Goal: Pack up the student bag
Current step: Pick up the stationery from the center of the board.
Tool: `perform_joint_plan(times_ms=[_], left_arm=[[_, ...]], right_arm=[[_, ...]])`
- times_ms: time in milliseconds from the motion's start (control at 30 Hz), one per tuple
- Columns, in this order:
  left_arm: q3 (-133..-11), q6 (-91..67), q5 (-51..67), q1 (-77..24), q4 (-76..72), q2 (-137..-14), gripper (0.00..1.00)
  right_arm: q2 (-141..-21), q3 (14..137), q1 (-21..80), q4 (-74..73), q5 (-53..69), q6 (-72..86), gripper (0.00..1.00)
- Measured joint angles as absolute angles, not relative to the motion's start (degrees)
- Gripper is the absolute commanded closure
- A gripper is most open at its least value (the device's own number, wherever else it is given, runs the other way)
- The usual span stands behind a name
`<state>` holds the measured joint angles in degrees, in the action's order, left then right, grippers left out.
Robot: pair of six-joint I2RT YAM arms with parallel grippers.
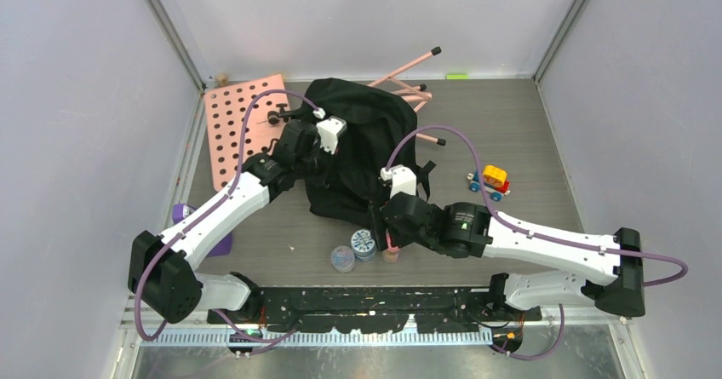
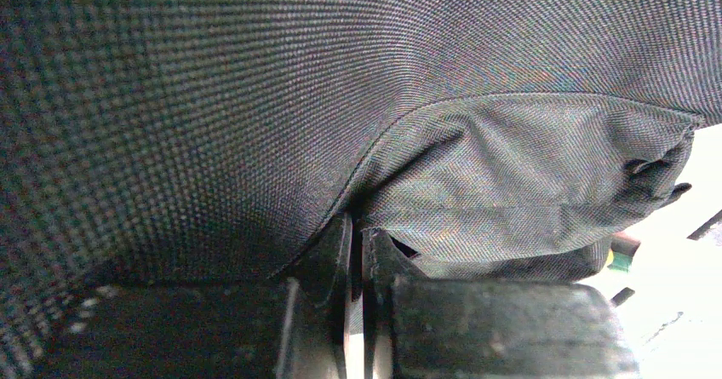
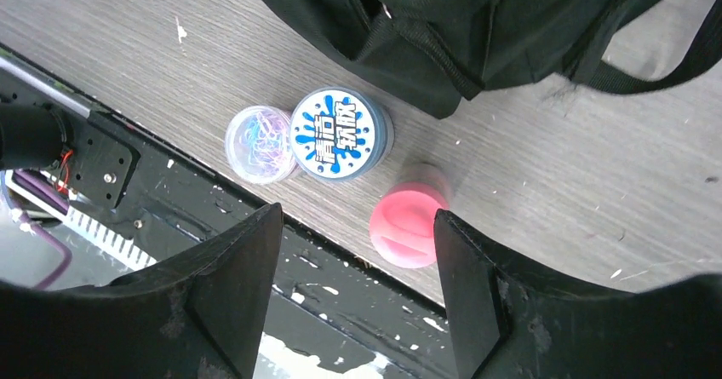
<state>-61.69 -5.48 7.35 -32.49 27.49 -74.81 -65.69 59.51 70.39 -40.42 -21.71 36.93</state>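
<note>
The student bag [image 1: 362, 140], a large black fabric backpack, lies crumpled in the middle of the table. My left gripper [image 1: 326, 159] is shut on a fold of its fabric. In the left wrist view the woven cloth [image 2: 255, 98] fills the frame, pinched between the closed fingers of that gripper [image 2: 358, 227]. My right gripper [image 1: 390, 227] hangs open near the bag's front edge [image 3: 477, 21], over the table's near edge. A pink-capped small container [image 3: 407, 226] stands just inside the right finger [image 3: 485, 294] of the open gripper [image 3: 356, 219], untouched.
A blue-lidded round jar [image 3: 338, 132] and a clear jar of paper clips [image 3: 260, 145] stand together left of the pink one. A pink pegboard [image 1: 238, 123], a pink stick rack [image 1: 409, 77], a toy vehicle [image 1: 491, 180] and a purple object [image 1: 183, 217] surround the bag.
</note>
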Motion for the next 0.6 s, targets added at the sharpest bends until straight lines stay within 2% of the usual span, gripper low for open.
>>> perform_joint_plan(times_ms=[433, 533, 600], left_arm=[[-61.7, -5.5, 7.3, -32.5, 27.5, -74.8, 1.00], [-61.7, -5.5, 7.4, -32.5, 27.5, -74.8, 1.00], [-61.7, -5.5, 7.3, -32.5, 27.5, -74.8, 1.00]], right_arm=[[-74.6, 59.5, 71.6, -45.8, -24.7, 46.1, 0.29], [-77.1, 59.5, 72.0, -46.9, -25.7, 46.9, 0.32], [-78.1, 59.5, 72.3, -47.4, -26.3, 47.0, 0.38]])
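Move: The pink-lidded bottle stands almost straight below the right hand, its middle some 11 cm down, about 2 cm to the right and 1 cm back. The blue-and-white jar is about 6 cm to this hand's left and level with it, the clip tub about 11 cm left and 3 cm back; the backpack's middle lies about 24 cm ahead and 5 cm left. From the left hand, the bottle is roughly 15 cm back, 17 cm right and 10 cm below. The right hand sinks steadily about 7 cm onto the pink-lidded bottle, fingers kept wide open, drifting only about a centimetre to its right, beside the blue-and-white jar. On the way the wrist turns by some 15 degrees, its left side dropping and the hand swinging slightly clockwise, until the fingertips stand on either side of the pink lid, the right-hand one very close to the lid; contact can't be made out. ##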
